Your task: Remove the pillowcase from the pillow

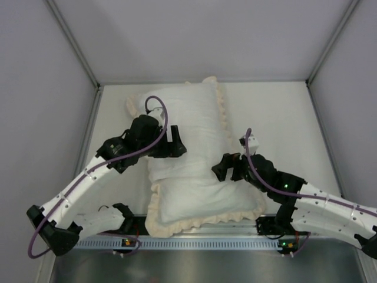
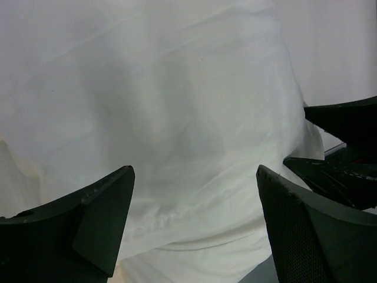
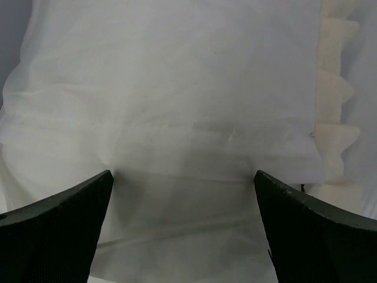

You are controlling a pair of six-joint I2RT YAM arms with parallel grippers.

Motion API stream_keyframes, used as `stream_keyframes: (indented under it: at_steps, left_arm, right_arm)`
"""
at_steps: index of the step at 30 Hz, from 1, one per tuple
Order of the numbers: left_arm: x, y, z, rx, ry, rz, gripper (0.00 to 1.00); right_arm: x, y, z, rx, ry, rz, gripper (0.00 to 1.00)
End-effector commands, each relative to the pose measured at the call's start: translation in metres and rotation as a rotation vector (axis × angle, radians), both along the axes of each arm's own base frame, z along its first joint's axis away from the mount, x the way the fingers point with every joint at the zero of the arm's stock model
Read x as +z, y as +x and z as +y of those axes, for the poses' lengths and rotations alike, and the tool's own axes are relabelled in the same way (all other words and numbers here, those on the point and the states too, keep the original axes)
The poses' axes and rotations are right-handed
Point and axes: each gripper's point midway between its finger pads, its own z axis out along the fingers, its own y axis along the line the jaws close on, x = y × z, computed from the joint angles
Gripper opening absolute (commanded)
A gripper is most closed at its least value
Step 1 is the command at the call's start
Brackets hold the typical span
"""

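The pillowcase (image 1: 188, 118) lies white face up on the table, stuffed plump, with its cream ruffle (image 1: 222, 112) along the right, left and near edges. A crease crosses its middle. The pillow is inside it; I cannot tell whether any of it shows. My left gripper (image 1: 178, 143) is open just above the case's middle; in the left wrist view (image 2: 194, 177) its jaws straddle a stitched hem (image 2: 171, 215) with another white layer below. My right gripper (image 1: 219, 167) is open at the case's right side; in the right wrist view (image 3: 182, 177) its jaws straddle smooth white fabric (image 3: 177, 88) beside the ruffle (image 3: 333, 118).
White walls enclose the table (image 1: 277, 118) on the left, back and right. A metal rail (image 1: 206, 242) runs along the near edge between the arm bases. The right gripper's black fingers (image 2: 344, 147) show at the right of the left wrist view.
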Motion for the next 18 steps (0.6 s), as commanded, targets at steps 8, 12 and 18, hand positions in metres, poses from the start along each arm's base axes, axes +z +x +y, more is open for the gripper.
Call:
stream_keyframes:
  at_steps: [8,12,18]
  left_arm:
    - [-0.011,0.003,-0.037,0.035,0.08,-0.067,0.89]
    - [-0.007,-0.001,-0.063,-0.013,0.078,-0.089,0.89]
    - [-0.01,-0.006,-0.081,-0.078,0.128,-0.128,0.9]
  right_arm:
    - [0.003,-0.041,-0.02,0.079,0.08,0.074,1.0]
    - [0.01,-0.04,-0.033,0.043,0.025,0.072,0.99]
    - [0.03,-0.056,-0.019,0.194,0.057,0.01,0.99]
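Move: The white envelope flap's edge across the pillowcase, its middle taken, lies about 8 cm back, 8 cm right and 12 cm below the left hand, and about 7 cm left, 1 cm ahead and 6 cm below the right hand. The left frill stands some 10 cm back and 10 cm left of the left hand, 14 cm down. From the right hand, the right frill is roughly 5 cm ahead and 9 cm right, 8 cm down; the near frill is about 15 cm back, 5 cm left, 10 cm down. Towards the middle of the flap edge, the left hand sweeps about 6 cm right over the white panel, dipping and easing slightly up at the end for some 3 cm net drop, and rolling about 10 degrees with its left side rising; its fingertip seems to reach the cloth. The right hand backs off about 5 cm from the edge and a little right, over the lower panel, nearly level. Both grippers stay open. ##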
